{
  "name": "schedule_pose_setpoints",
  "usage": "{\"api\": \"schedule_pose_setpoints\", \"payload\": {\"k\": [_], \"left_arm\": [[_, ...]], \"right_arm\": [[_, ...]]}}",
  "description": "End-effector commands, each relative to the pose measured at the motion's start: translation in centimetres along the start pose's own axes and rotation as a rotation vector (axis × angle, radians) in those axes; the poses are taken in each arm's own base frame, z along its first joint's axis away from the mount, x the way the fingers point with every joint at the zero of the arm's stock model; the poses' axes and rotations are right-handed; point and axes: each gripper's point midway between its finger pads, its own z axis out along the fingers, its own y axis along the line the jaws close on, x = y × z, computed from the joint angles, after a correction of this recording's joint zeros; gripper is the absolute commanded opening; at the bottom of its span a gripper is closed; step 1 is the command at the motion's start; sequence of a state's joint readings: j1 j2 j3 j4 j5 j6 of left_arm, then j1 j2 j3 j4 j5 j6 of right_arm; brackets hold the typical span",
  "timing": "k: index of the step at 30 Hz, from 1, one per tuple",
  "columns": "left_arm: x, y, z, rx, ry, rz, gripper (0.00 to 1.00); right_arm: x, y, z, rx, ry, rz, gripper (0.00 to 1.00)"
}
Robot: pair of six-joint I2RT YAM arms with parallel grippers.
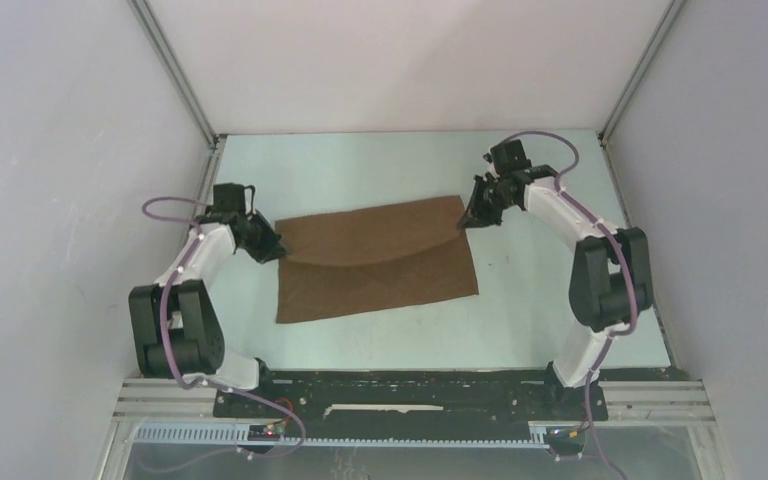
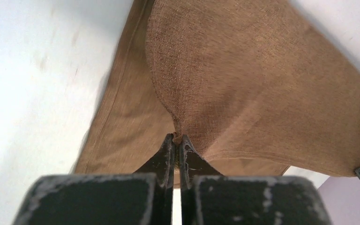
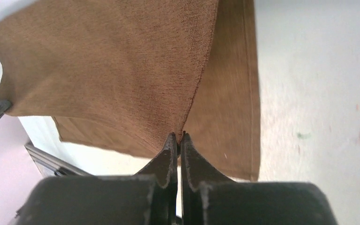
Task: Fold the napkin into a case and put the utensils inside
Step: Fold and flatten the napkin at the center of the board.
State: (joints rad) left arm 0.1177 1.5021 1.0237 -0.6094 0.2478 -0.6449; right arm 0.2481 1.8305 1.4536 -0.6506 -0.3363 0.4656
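The dark-brown napkin lies partly on the table with its far half lifted and sagging between both arms. My left gripper is shut on the napkin's far left corner, pinching a small tuft of cloth. My right gripper is shut on the far right corner. The lifted flap hangs over the lower layer that rests on the table. No case shape shows. The utensils are out of view.
The pale table surface is enclosed by white walls with metal corner posts. The black mounting rail with both arm bases runs along the near edge.
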Motion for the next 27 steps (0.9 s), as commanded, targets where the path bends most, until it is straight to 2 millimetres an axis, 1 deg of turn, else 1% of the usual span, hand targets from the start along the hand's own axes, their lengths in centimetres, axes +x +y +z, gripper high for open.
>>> {"api": "schedule_pose_setpoints", "payload": {"k": [1,4,7,9,12,16,20,23,27], "left_arm": [[4.2,2.1,-0.1,0.026,0.048,0.018,0.00],[6.6,3.2,0.3,0.040,0.079,-0.004,0.00],[7.9,4.8,0.1,0.010,0.062,-0.017,0.00],[8.4,6.2,-0.1,-0.051,0.059,-0.012,0.00],[8.9,7.4,-0.4,-0.104,0.068,-0.008,0.00],[9.3,7.8,-0.6,-0.111,0.056,-0.023,0.00],[9.7,8.4,-0.8,-0.144,0.060,-0.047,0.00],[9.8,9.2,-0.7,-0.180,0.053,-0.063,0.00],[10.4,9.5,-0.3,-0.184,0.065,-0.091,0.00]], "right_arm": [[2.6,-1.0,-2.3,-0.003,-0.010,-0.042,0.00],[5.1,-1.4,-1.7,-0.060,0.053,-0.027,0.00],[7.1,-2.7,-1.0,-0.047,0.085,-0.012,0.00],[7.6,-3.2,-1.0,-0.053,0.082,-0.001,0.00],[8.4,-3.8,-0.9,-0.053,0.088,0.001,0.00],[9.4,-4.5,-1.0,-0.036,0.094,0.001,0.00],[9.8,-4.7,-1.3,-0.031,0.089,0.001,0.00],[10.4,-5.2,-0.8,-0.029,0.105,0.003,0.00],[11.2,-5.5,0.0,-0.040,0.129,0.015,0.00]]}}
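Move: Both hands hold the corners of the napkin's raised upper layer. From the left hand, the lower layer's near-left corner lies about 15 cm back, 1 cm left and 8 cm below; the folded far-left corner is some 7 cm ahead, 1 cm left. From the right hand, the near-right corner is roughly 15 cm back, 4 cm right, 9 cm below; the folded far-right corner is 7 cm straight ahead, the knife 6 cm ahead and 12 right. Both hands, still pinching the upper layer's corners, draw back about 11 cm, sinking 6, towards the near edge. ##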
